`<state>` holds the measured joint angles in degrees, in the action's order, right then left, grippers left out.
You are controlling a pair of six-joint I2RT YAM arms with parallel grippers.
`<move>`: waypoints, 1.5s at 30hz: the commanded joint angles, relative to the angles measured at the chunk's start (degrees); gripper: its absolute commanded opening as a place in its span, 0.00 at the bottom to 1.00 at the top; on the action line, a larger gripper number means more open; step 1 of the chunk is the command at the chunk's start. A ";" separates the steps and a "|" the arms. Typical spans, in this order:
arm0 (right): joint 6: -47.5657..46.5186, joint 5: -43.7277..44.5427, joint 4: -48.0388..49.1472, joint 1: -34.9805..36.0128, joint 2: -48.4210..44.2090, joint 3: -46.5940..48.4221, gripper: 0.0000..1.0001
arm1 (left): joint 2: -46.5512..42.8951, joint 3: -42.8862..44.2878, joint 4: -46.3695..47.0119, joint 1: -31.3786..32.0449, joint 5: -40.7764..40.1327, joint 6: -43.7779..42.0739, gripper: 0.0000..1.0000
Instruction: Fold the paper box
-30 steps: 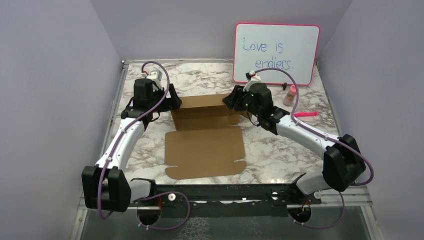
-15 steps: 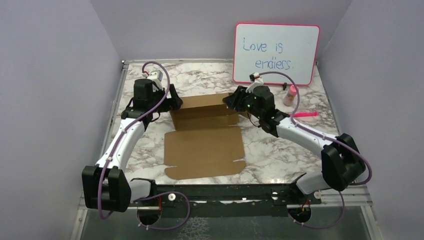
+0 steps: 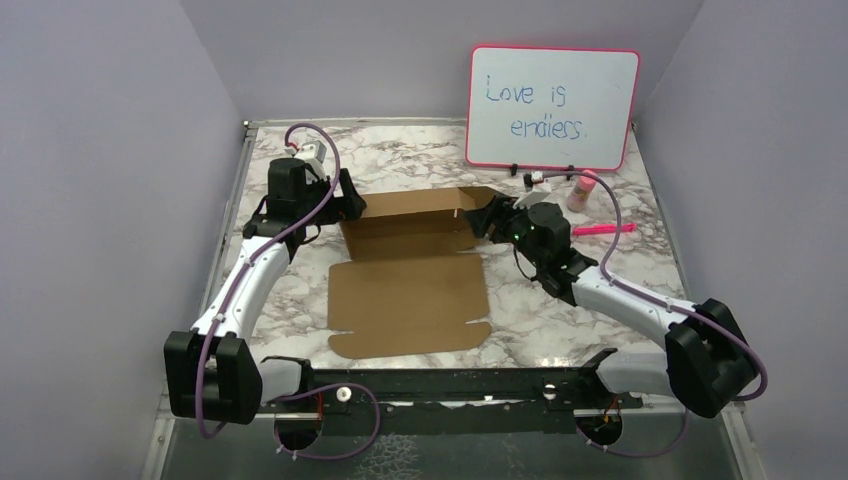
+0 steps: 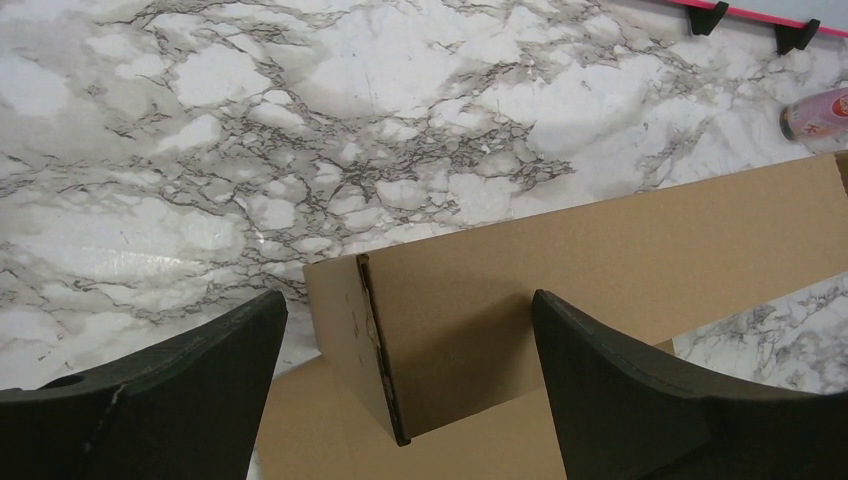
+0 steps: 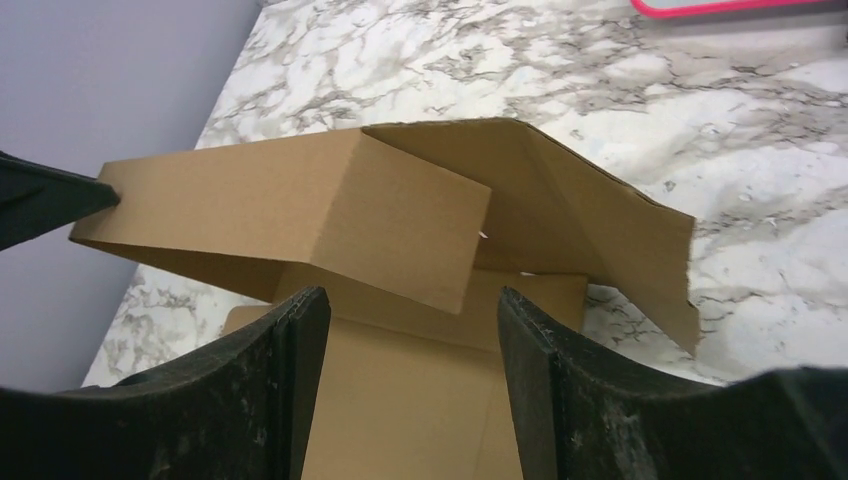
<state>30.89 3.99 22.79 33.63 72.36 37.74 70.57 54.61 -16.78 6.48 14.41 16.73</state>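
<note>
The paper box (image 3: 408,295) is a brown cardboard sheet lying flat in the middle of the table, with its far wall (image 3: 412,205) raised upright. My left gripper (image 3: 352,206) is at the wall's left end. In the left wrist view it (image 4: 405,335) is open, and the box's short corner flap (image 4: 345,335) stands between the jaws without touching either finger. My right gripper (image 3: 488,218) is just right of the wall's right end. In the right wrist view it (image 5: 405,320) is open over the flat panel (image 5: 400,400), the inward-folded flap (image 5: 400,220) ahead of it and a side panel (image 5: 600,230) splayed out to the right.
A pink-framed whiteboard (image 3: 553,107) stands at the back right. A small pink bottle (image 3: 581,190) and a pink marker (image 3: 610,229) lie just behind my right arm. Purple walls close in the left, right and back sides.
My right gripper has drawn back to the right and nearer, away from the wall's right end, and its jaws have widened. The box's right flap now splays outward. The left arm has not moved.
</note>
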 commanded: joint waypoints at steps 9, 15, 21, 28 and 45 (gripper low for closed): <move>4.27 6.19 19.17 -0.25 7.87 -10.57 0.65 | 1.90 -1.26 -0.58 -0.39 2.15 0.01 0.92; 6.61 10.22 26.07 -0.31 17.66 -9.87 0.59 | 2.03 -1.26 -0.45 -0.40 3.04 0.14 0.92; 10.75 10.72 27.52 -0.26 24.75 -8.13 0.54 | 2.51 -1.26 -0.35 -0.34 3.53 0.14 0.92; 8.45 4.53 31.62 -0.27 29.24 -6.31 0.43 | 2.91 -1.33 -0.19 -0.35 4.64 0.34 0.92; -2.67 -6.48 33.79 1.91 31.74 -2.64 0.36 | 3.45 -1.42 0.17 -0.33 5.89 0.72 0.91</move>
<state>32.25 -0.14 54.26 34.09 102.24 33.71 72.88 54.61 -14.66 6.07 18.87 18.00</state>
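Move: The small floor tab at the box's right rear lies about 5 cm ahead of the right hand, 1 cm to its left and 17 cm below. The bent end flap of the top strip is closer, some 5 cm ahead, 2 cm left and 4 cm below; the right side flap sits about 8 cm ahead, 3 cm right and 9 cm down. From the left hand the tab is some 20 cm right, 1 cm back and 17 cm down. Down first, the right hand sinks about 15 cm past the near side of the bent end flap, edging forward and closing partway as its fingers tip down and swing slightly clockwise. It then scoops left about 5 cm and up 3 cm, swinging back some 15 degrees counter-clockwise, to bring a fingertip against the floor tab's outer face. The left hand stays wide open at the strip's left end. ##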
